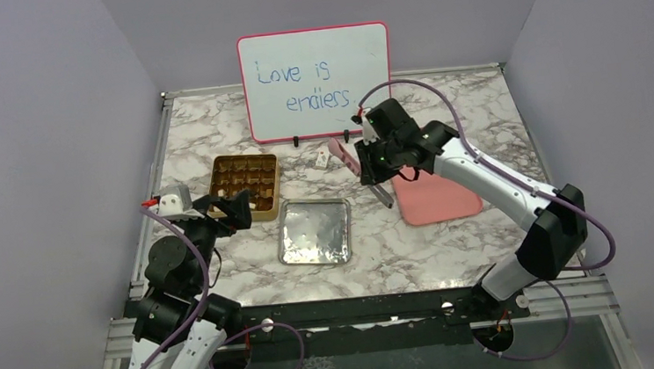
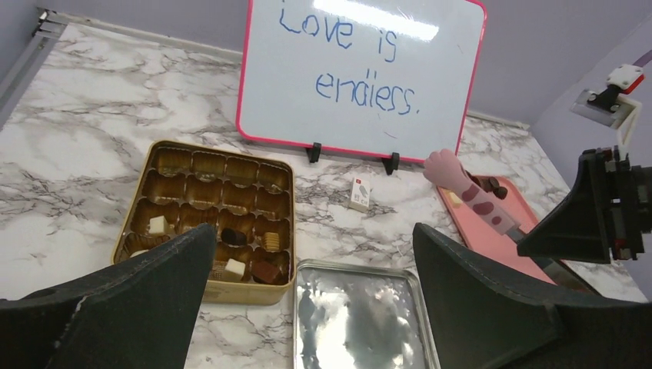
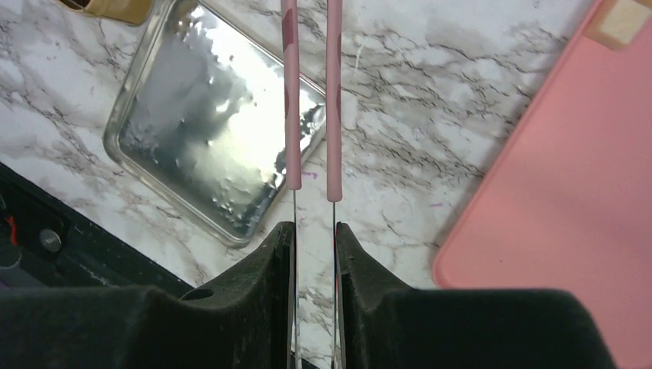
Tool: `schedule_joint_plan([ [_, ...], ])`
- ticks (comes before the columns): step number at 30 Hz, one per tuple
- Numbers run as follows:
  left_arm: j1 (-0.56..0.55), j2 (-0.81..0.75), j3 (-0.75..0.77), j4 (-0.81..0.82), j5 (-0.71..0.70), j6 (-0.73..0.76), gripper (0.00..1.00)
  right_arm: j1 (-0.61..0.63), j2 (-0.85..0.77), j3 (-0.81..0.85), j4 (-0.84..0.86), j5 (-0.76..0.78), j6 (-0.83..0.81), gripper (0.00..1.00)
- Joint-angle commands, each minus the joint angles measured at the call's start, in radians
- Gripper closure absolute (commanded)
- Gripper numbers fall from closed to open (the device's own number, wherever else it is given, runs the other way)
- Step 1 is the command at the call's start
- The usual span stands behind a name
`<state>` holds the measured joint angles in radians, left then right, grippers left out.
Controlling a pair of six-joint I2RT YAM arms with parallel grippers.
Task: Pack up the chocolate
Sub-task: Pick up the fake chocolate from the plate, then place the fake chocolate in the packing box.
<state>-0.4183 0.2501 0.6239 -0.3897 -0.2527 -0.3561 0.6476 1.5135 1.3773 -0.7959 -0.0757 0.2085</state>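
Several pieces of chocolate sit in the near cups of the gold tin, dark, light brown and cream. More chocolate lies at the far end of the pink tray. My right gripper is shut on the pink paw-tipped tongs, whose two arms run out between the fingers. The paw end hovers by the tray's far left corner. My left gripper stands wide open and holds nothing, just in front of the tin.
A silver lid lies flat right of the tin, between the arms. A whiteboard stands at the back on two small feet. A small white card lies in front of it. Purple walls close in both sides.
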Motion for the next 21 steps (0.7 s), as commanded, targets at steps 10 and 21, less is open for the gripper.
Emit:
schedule_joint_plan([
  [10, 0.004, -0.031, 0.011, 0.016, -0.109, 0.0, 0.01, 0.212, 0.352, 0.339, 0.047, 0.071, 0.02, 0.73],
  [21, 0.005, -0.033, 0.022, -0.005, -0.144, -0.015, 0.01, 0.281, 0.591, 0.619, -0.029, 0.067, -0.006, 0.7],
])
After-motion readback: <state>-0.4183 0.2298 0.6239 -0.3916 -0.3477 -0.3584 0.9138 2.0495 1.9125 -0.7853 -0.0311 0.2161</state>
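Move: The gold box, where the pink paw tongs are being taken, lies about 33 cm to the right hand's left, some 10 cm farther out and 16 cm below. On the way, the metal tray sits about 15 cm left and 5 cm back, and the white carton 12 cm left and 17 cm ahead, both roughly 17 cm below; the pink plate is about 17 cm right and 9 cm ahead. The left hand has the gold box about 17 cm ahead, 3 cm left and 26 cm below. The pink paw tongs, still gripped in the right hand, are carried clear of the table to the left, about 17 cm, from beside the pink plate past the tray's far end towards the gold box, easing down some 3 cm and turning about 15 degrees counter-clockwise. The empty left hand, fingers kept wide open, shifts a couple of centimetres left. ##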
